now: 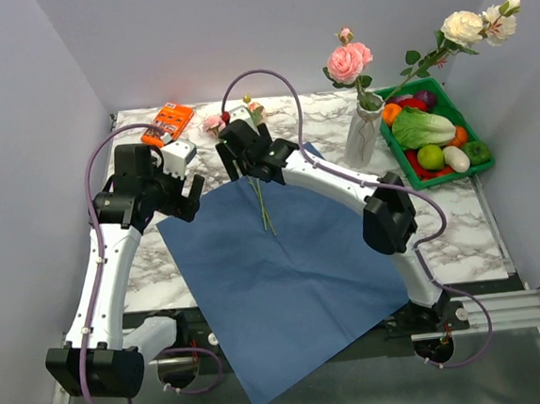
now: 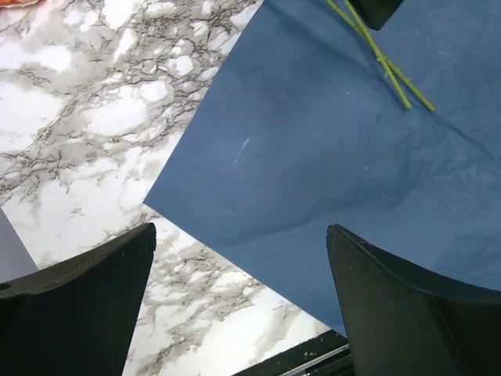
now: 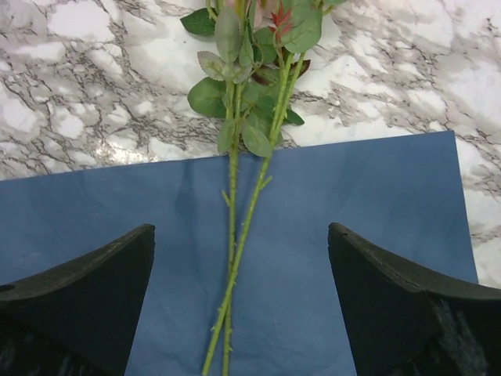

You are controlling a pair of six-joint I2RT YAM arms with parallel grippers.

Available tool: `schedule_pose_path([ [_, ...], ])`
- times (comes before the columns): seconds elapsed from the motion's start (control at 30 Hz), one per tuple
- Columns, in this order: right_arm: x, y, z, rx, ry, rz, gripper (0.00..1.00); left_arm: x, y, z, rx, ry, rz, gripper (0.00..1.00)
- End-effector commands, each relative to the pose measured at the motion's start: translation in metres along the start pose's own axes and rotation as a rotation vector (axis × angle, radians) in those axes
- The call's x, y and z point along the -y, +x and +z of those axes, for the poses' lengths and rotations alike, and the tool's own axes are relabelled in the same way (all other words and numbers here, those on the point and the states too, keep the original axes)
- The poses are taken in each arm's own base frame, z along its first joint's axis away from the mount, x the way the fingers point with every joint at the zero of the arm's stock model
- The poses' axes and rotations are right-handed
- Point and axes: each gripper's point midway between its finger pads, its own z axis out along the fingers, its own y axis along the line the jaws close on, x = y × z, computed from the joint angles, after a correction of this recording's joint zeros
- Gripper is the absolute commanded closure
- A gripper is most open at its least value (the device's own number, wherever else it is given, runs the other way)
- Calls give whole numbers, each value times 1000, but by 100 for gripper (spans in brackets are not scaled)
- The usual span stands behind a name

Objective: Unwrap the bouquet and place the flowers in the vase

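The bouquet's blue paper [image 1: 286, 276] lies spread flat on the marble table. Two loose flowers lie on its far edge: thin green stems [image 1: 265, 207] [image 3: 235, 258] crossing on the paper, leaves [image 3: 243, 86] and small pink heads [image 1: 214, 124] on the marble. My right gripper [image 1: 239, 167] [image 3: 241, 227] hangs open above these stems, which run between its fingers untouched. My left gripper [image 1: 187, 202] [image 2: 241, 227] is open over the paper's left corner [image 2: 313, 172], holding nothing. The whitish vase [image 1: 363, 132] stands at the back right with a pink rose [image 1: 348, 63] and cream blooms [image 1: 467, 26] in it.
A green tray [image 1: 482, 158] of toy vegetables sits right of the vase, at the table's right edge. An orange packet [image 1: 167, 122] lies at the back left. The paper's near corner hangs over the table's front edge. Grey walls close in on three sides.
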Motion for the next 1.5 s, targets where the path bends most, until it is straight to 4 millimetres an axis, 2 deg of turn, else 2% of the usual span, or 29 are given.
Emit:
schedule_pose_path([
  [0.0,-8,29,18,-109,4,17,9,-4,-4,2,14,-11,-9,1],
  [0.13,-1,43,37,-154,25,73,23,-4,-2,1,11,-6,1,1],
  [0.17,7,45,42,-172,24,99,33,-3,-1,2,10,-6,4,1],
  [0.27,13,53,53,-198,17,128,47,-4,3,1,7,-10,13,1],
  [0.63,19,59,84,-238,2,129,43,-3,6,6,3,-1,15,1],
  [0.97,4,92,95,-346,-61,149,46,-4,8,7,3,-5,22,1],
  [1.03,3,93,95,-353,-63,152,49,-4,8,8,1,-2,20,1],
  [1.27,0,115,98,-415,-60,156,64,-1,12,10,2,8,17,1],
  [1.37,1,119,99,-423,-59,160,76,0,15,10,-2,8,18,1],
  [1.47,4,110,95,-397,-53,165,95,-1,16,10,-4,6,18,1],
])
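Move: Below the right hand, about 14 cm down, 2 cm ahead and 1 cm to its right, is the flower stem it goes for, one of two crossed stems. The pink blooms lie some 17 cm ahead and 7 cm left of the hand, the blue wrapping paper's middle about 19 cm back and 7 cm right, and the vase some 5 cm ahead and 27 cm right. From the left hand the stem is roughly 15 cm ahead, 17 cm right and 20 cm down. Sinking about 14 cm to the stems in two steps, the right hand swings some 5 cm forward and a little right between them, then eases back about 2 cm as its fingers tip down some 20 degrees more. The fingers narrow to about half on the first descent, then close nearly shut low over the paper, pinching one stem just below its leaves. ##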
